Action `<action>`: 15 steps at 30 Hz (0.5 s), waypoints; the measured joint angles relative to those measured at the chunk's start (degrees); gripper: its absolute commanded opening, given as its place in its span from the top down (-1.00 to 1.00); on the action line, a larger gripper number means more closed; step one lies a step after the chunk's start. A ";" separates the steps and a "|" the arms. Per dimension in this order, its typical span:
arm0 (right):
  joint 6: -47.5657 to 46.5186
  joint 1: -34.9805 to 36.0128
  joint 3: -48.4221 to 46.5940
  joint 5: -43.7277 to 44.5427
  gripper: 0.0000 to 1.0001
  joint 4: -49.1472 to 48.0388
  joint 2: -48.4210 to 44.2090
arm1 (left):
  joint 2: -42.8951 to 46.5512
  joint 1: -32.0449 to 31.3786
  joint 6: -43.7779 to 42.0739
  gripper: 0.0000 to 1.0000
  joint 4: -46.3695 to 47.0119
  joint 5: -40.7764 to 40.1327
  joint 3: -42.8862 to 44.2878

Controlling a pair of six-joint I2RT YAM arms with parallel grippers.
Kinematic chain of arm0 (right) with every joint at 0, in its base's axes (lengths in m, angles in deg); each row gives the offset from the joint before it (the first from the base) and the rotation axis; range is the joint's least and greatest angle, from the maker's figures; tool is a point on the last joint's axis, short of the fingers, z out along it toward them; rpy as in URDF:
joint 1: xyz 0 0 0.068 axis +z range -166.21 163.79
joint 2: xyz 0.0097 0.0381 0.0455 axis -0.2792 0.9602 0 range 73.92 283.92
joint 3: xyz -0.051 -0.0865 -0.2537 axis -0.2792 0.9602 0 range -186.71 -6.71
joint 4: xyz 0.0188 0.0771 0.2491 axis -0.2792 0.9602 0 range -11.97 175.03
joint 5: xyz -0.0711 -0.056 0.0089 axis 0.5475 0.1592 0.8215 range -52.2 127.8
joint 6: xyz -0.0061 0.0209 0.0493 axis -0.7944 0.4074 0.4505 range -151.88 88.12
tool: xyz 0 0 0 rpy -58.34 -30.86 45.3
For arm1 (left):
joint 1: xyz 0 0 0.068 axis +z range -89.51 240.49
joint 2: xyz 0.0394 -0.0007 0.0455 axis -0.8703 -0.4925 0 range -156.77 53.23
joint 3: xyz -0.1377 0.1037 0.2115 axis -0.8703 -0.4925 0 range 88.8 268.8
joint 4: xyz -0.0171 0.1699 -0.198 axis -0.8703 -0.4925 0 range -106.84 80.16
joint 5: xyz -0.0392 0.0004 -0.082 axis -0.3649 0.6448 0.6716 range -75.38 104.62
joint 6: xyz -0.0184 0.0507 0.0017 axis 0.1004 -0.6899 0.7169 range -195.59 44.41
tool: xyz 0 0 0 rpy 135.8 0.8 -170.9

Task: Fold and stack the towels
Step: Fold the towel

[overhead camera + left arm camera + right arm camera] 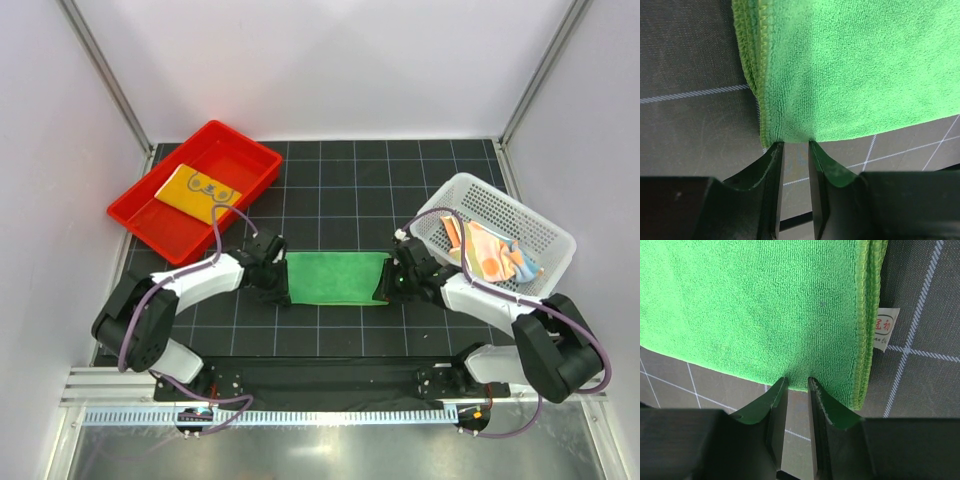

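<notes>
The bright green towel (335, 278) lies folded flat on the black grid mat between my two arms. My left gripper (279, 285) sits at its left end and my right gripper (386, 285) at its right end. In the left wrist view the green towel (855, 65) ends right at the tips of my left gripper (796, 144), whose jaws stand narrowly apart with bare mat showing between them. The right wrist view shows the same: the towel (755, 305) stops at my right gripper (797, 380), also slightly open. The yellow-orange towel (200, 190) lies in the tray, and the striped dotted towel (490, 252) is in the basket.
A red plastic tray (150, 225) stands at the back left. A white perforated basket (500, 205) stands at the right, close behind my right arm. A small white label (885, 330) sticks out from the green towel's right edge.
</notes>
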 measured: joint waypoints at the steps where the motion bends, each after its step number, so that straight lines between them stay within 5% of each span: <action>1: -0.11 0.00 0.00 0.17 0.40 0.02 -0.07 | 0.24 -0.02 0.07 0.40 -0.11 -0.33 0.00; 6: -1.16 0.09 -0.22 0.35 0.41 1.22 -0.70 | 1.64 -0.02 -0.35 0.33 -4.11 -3.32 2.73; 15: -2.19 0.76 -7.74 -3.85 0.40 6.19 -1.86 | 4.22 1.62 -3.32 -0.11 -8.46 -7.41 11.98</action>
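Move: The green towel lies flat between the hands, its middle some 12 cm right and 5 cm ahead of the left hand, just below fingertip height. From the right hand it is about 10 cm left and 5 cm ahead. The red tray stands roughly 22 cm left and 27 cm ahead of the left hand; the white basket is about 26 cm right and 14 cm ahead of the right hand. Left hand rises about 7 cm off the green towel's near-left corner, drifting forward, fingers opening; right hand rises too. ##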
